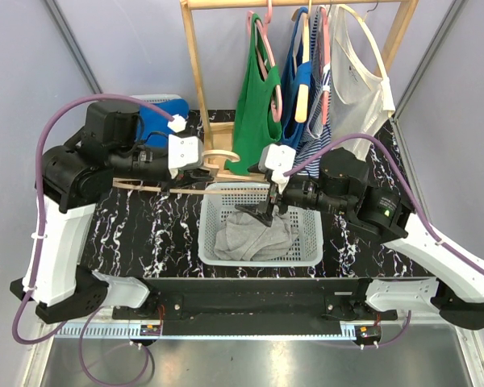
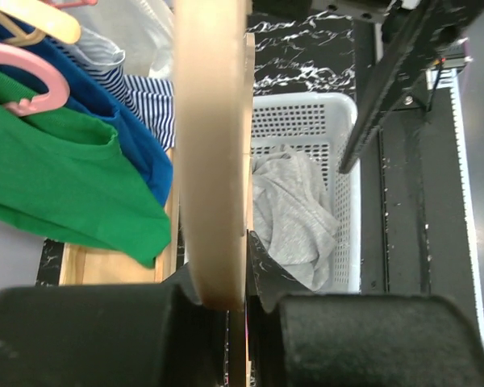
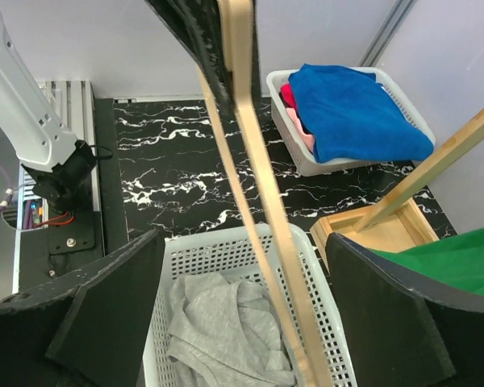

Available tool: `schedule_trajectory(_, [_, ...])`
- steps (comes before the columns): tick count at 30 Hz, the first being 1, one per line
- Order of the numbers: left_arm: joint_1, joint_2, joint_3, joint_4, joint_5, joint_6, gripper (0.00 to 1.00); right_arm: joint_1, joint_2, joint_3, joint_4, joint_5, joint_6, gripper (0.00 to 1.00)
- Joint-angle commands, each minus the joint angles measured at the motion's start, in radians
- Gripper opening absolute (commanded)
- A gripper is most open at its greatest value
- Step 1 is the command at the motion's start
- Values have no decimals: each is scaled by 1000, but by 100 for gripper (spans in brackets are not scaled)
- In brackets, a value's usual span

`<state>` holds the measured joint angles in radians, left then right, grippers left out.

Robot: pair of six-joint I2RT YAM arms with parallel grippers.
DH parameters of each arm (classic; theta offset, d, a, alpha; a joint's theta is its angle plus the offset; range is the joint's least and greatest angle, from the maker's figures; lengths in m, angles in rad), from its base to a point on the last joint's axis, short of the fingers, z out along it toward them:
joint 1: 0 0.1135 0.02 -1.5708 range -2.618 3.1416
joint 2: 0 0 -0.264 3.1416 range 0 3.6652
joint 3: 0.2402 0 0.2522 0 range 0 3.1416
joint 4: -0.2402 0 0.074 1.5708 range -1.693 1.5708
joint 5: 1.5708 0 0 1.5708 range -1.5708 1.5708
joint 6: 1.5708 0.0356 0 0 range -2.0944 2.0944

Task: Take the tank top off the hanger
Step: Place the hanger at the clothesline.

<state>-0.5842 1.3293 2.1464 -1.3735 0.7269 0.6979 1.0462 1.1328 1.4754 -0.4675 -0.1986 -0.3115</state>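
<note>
A grey tank top lies crumpled in the white basket, off the hanger. My left gripper is shut on the bare wooden hanger and holds it level above the basket's back left corner. In the left wrist view the hanger is pinched between the fingers, with the grey top below. My right gripper is open and empty above the basket. In the right wrist view the hanger's bars pass between its spread fingers, over the grey top.
A wooden rack at the back holds green, blue, striped and white tops on hangers. A second basket with blue cloth stands at the back left. The rack's base lies beside the white basket.
</note>
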Motion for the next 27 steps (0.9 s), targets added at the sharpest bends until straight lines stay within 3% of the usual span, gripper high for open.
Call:
schedule_trajectory(1, [-23,-36,10,-173,77,-35,0,0,-8,48,-20,25,-23,89])
schedule_trajectory(7, [-39,-42,-13,-173,89,-44,0,0,-4,46,-28,19,-11,77])
schedule_trajectory(11, [-54,-47,-32,-173,82,-38,0,-2,1,51,-26,19,-6,62])
schedule_trajectory(17, [-60,-51,-71,-173,71,-23,0,0,-2,54,-26,8,2,21])
schedule_trajectory(19, [-60,-50,-68,-174,72,-18,0,-2,-5,48,-26,24,2,1])
schedule_trajectory(20, [-60,-48,-63,-171,66,-18,0,-2,-5,45,-25,31,6,0])
schedule_trajectory(22, [-60,-39,-40,-168,49,-29,23,-2,-10,34,-22,44,6,0])
schedule_trajectory(24, [-60,-35,-22,-165,23,-29,52,0,-25,20,-20,47,9,0])
schedule_trajectory(27, [-62,-51,-14,-142,-18,-29,56,0,-48,0,-17,65,25,0])
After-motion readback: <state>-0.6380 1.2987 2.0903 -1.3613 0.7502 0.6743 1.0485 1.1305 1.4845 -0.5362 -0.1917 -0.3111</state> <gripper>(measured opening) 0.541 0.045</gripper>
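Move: The hanger, still in the left gripper, already reaches between the right hand's open fingers. Its near bar lies only about 1 cm ahead of the right hand's midpoint, otherwise level with it. From the left hand, the right gripper is some 10 cm to the right, 3 cm back and 2 cm lower. The grey tank top lies about 38 cm below the right hand, 1 cm ahead; the green tank top hangs about 25 cm straight ahead of the right hand, its middle roughly 15 cm lower. The left hand, still holding the hanger by its neck, draws back about 2.5 cm towards the bases to bring the bar in between the waiting right fingers, easing down a little and turning some 5 degrees clockwise. The right hand stays nearly in place, sinking about 1 cm, and shuts its fingers from almost wide open to pinch the bar; only then do the left fingers open to about half and let go of the neck while both hands hold still. ##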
